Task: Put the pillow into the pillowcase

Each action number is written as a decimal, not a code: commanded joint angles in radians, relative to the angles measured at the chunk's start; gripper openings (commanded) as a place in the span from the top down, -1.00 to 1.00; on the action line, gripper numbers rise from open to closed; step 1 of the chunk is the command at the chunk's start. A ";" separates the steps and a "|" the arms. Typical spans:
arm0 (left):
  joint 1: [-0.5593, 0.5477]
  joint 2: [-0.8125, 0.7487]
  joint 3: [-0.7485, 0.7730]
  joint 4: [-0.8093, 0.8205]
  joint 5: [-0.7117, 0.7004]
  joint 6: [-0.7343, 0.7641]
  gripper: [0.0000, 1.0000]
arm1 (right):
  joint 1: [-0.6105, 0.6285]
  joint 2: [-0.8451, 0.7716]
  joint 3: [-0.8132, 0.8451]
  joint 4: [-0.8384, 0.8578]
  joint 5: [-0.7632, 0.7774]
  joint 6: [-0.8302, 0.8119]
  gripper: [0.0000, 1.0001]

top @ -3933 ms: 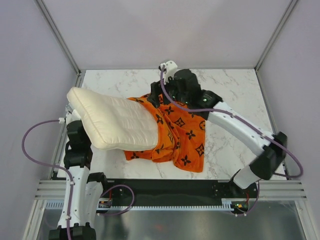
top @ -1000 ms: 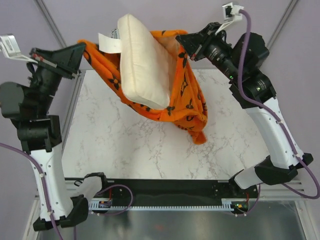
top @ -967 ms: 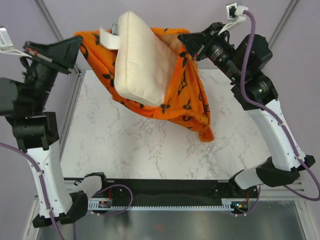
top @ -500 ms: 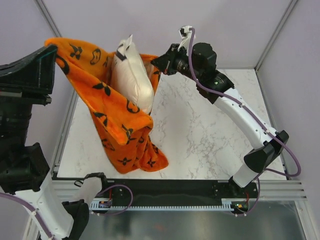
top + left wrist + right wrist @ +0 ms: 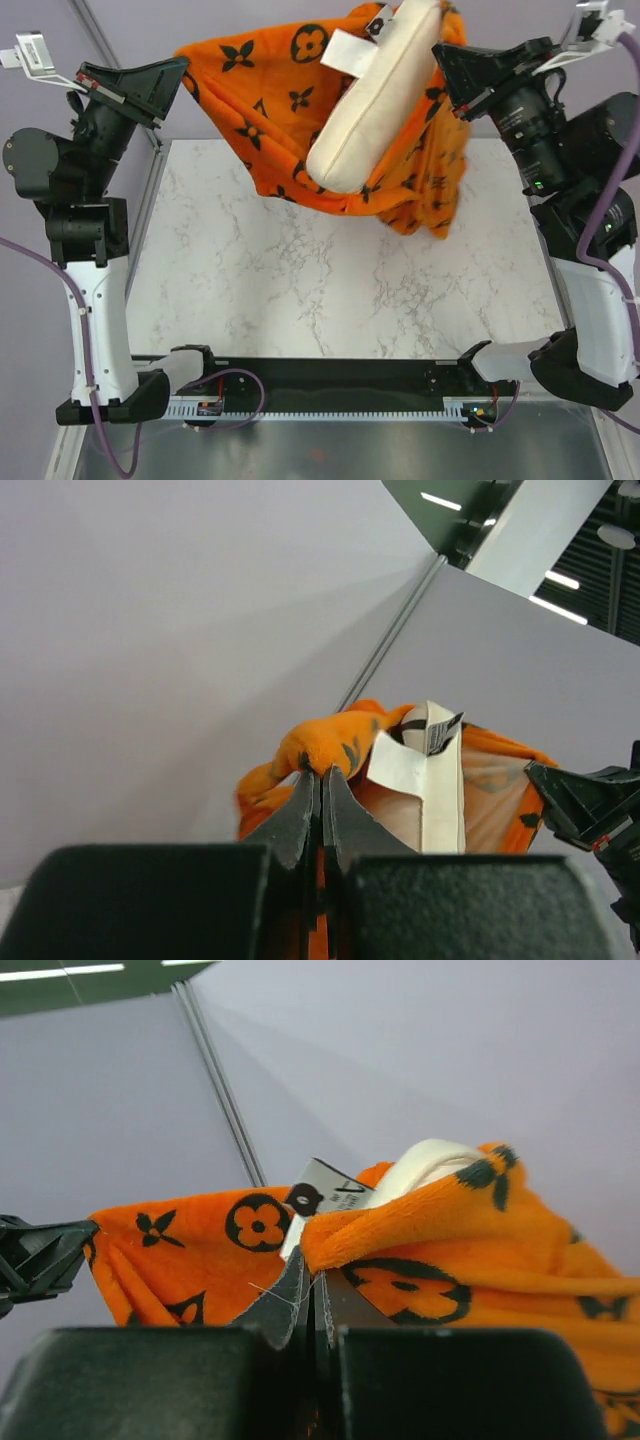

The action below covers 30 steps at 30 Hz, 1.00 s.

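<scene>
The orange pillowcase (image 5: 270,110) with black motifs hangs stretched in the air between both arms, high over the marble table (image 5: 330,290). My left gripper (image 5: 178,68) is shut on its left corner (image 5: 322,750). My right gripper (image 5: 442,52) is shut on its right edge (image 5: 400,1225). The cream-white pillow (image 5: 375,105) lies tilted in the sagging case, its lower end resting in the cloth, its upper end with a white tag (image 5: 345,50) sticking out at the top. In the left wrist view the pillow (image 5: 440,810) and its tag show beyond the pinched cloth; my right wrist camera catches its rounded end (image 5: 430,1165) and the tag.
Grey enclosure walls and metal corner posts (image 5: 100,45) stand close behind the raised grippers. The arm bases sit on the black rail (image 5: 330,385) at the near table edge. The case's lowest fold (image 5: 430,215) hangs above the table's back right.
Both arms have swung the case from the left side to a wide, high spread across the back. The pillow tipped from upright to slanting rightward and became more exposed in the cloth.
</scene>
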 commanded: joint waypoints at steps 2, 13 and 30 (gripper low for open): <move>-0.002 -0.029 0.254 -0.080 -0.154 0.171 0.95 | 0.002 0.084 -0.022 0.222 -0.135 0.112 1.00; -0.002 -0.044 0.460 -0.186 -0.253 0.368 0.95 | 0.106 0.394 -0.015 0.272 -0.287 0.232 1.00; -0.105 0.114 0.237 0.010 -0.144 0.124 0.95 | -0.344 0.159 -0.133 0.212 -0.314 0.300 1.00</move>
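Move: Both closed grippers already hold the pillowcase by its mouth, roughly 65 cm up. The pillow stands half in it, its middle about 8 cm ahead of the right hand, 4 cm to its left and 12 cm below; from the left hand that is 8 cm ahead, 21 cm right and 11 cm below. The pillow's white tag is 8 cm ahead of the right hand, 6 cm left, level. The case's closed end trails some 8 cm ahead, 10 cm right and 42 cm below. Keeping their pinch on the pillowcase's mouth, both hands shake it. The right sweeps about 20 cm left, down and 11 cm forward, tipping down some 25 degrees, then returns right and partly rises, staying forward; meanwhile the left pulls back nearly 14 cm and up 10 cm, tilting up about 20 degrees, then swings forward again, ending slightly higher. ##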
